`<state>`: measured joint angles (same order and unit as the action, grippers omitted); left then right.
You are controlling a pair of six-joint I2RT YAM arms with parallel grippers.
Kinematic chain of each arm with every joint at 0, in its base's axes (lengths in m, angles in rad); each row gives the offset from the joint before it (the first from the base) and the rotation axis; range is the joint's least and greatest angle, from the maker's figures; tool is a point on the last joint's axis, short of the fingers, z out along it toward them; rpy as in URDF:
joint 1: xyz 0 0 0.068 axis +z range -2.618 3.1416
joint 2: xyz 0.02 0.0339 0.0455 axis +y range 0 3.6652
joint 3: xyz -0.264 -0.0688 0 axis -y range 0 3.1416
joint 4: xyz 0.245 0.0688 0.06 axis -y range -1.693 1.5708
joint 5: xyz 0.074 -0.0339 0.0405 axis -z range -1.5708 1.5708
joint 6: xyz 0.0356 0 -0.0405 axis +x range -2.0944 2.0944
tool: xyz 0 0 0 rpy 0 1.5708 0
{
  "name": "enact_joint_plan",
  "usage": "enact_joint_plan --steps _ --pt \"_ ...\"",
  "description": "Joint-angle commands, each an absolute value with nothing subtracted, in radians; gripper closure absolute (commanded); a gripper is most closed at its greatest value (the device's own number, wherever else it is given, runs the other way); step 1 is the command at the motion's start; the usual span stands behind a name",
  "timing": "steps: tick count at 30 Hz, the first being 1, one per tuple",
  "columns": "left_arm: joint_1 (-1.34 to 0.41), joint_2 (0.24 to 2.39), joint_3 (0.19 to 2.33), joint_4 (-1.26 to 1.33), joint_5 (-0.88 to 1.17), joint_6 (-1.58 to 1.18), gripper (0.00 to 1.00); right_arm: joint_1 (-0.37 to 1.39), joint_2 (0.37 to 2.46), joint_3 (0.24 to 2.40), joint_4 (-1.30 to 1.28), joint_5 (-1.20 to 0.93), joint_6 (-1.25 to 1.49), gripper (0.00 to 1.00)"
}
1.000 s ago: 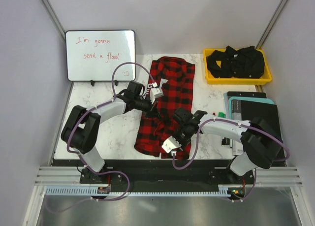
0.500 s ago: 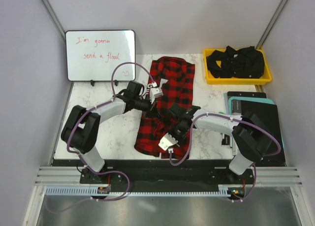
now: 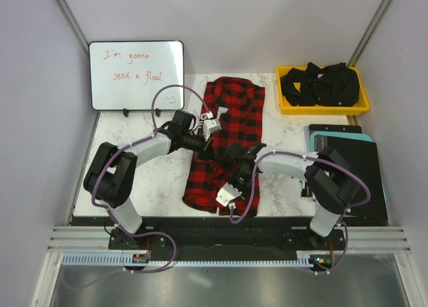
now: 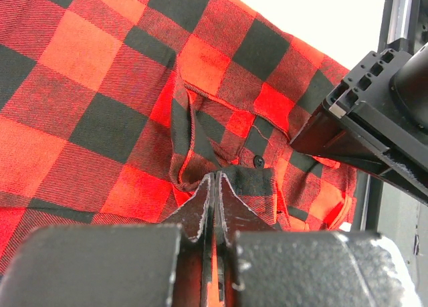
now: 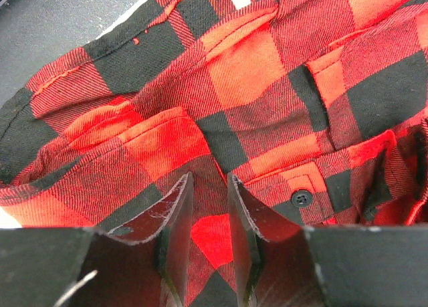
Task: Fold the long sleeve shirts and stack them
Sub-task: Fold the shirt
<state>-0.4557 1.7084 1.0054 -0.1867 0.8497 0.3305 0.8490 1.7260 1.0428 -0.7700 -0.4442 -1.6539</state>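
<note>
One long sleeve shirt (image 3: 234, 116), red-and-black check, lies lengthwise in the middle of the table. My left gripper (image 3: 212, 141) is at the shirt's left side, halfway down. In the left wrist view its jaws (image 4: 215, 176) are shut on a raised pinch of the cloth (image 4: 100, 86) beside a button. My right gripper (image 3: 231, 186) is low over the shirt's near part. Its jaws (image 5: 208, 180) stand narrowly apart, tips down on the flannel (image 5: 254, 73) by a buttoned cuff (image 5: 301, 198), and red cloth shows in the gap.
A whiteboard (image 3: 136, 74) leans at the back left. A yellow bin (image 3: 321, 110) at the back right holds black cloth (image 3: 321, 83). Dark flat pads (image 3: 344, 156) lie along the right edge. The black front rail (image 3: 200, 221) runs just below the shirt's hem.
My right gripper has turned slightly over the lower shirt and its jaws have narrowed. The left gripper has stayed shut in the same place.
</note>
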Motion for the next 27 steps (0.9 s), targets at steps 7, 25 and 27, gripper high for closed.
enact_joint_plan --steps 7,25,27 --pt "-0.451 1.732 1.037 -0.193 0.891 0.304 0.98 0.856 1.762 1.111 -0.811 -0.442 -1.697 0.66" --pt "-0.451 1.738 1.045 -0.206 0.891 0.304 0.98 0.879 1.758 1.172 -0.864 -0.448 -1.729 1.0" --pt "-0.451 1.738 1.045 -0.206 0.891 0.304 0.98 0.879 1.746 1.186 -0.879 -0.462 -1.726 1.0"
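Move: The folded edge of a shirt flap lies right between the right fingertips, about 1 cm below the hand point, with a shirt button some 3 cm farther out and 3 cm to the left of that point. The shirt's near hem is about 7 cm back from the hand, and its right border some 4 cm to the right. From the left hand, the flap edge lies roughly 11 cm back, 8 cm to the right and 6 cm lower. The right hand, fingers pointing mostly down and about a third open, creeps not quite 1 cm forward and as much left over the near part of the shirt, dips about half a centimetre, then shuts fully and pinches the flap's edge between the fingertips. With the edge held it starts to rise and go left by about 1 cm, turning only slightly counter-clockwise, while the left hand stays over the shirt ahead of it, still shut, settling about half a centimetre lower. ##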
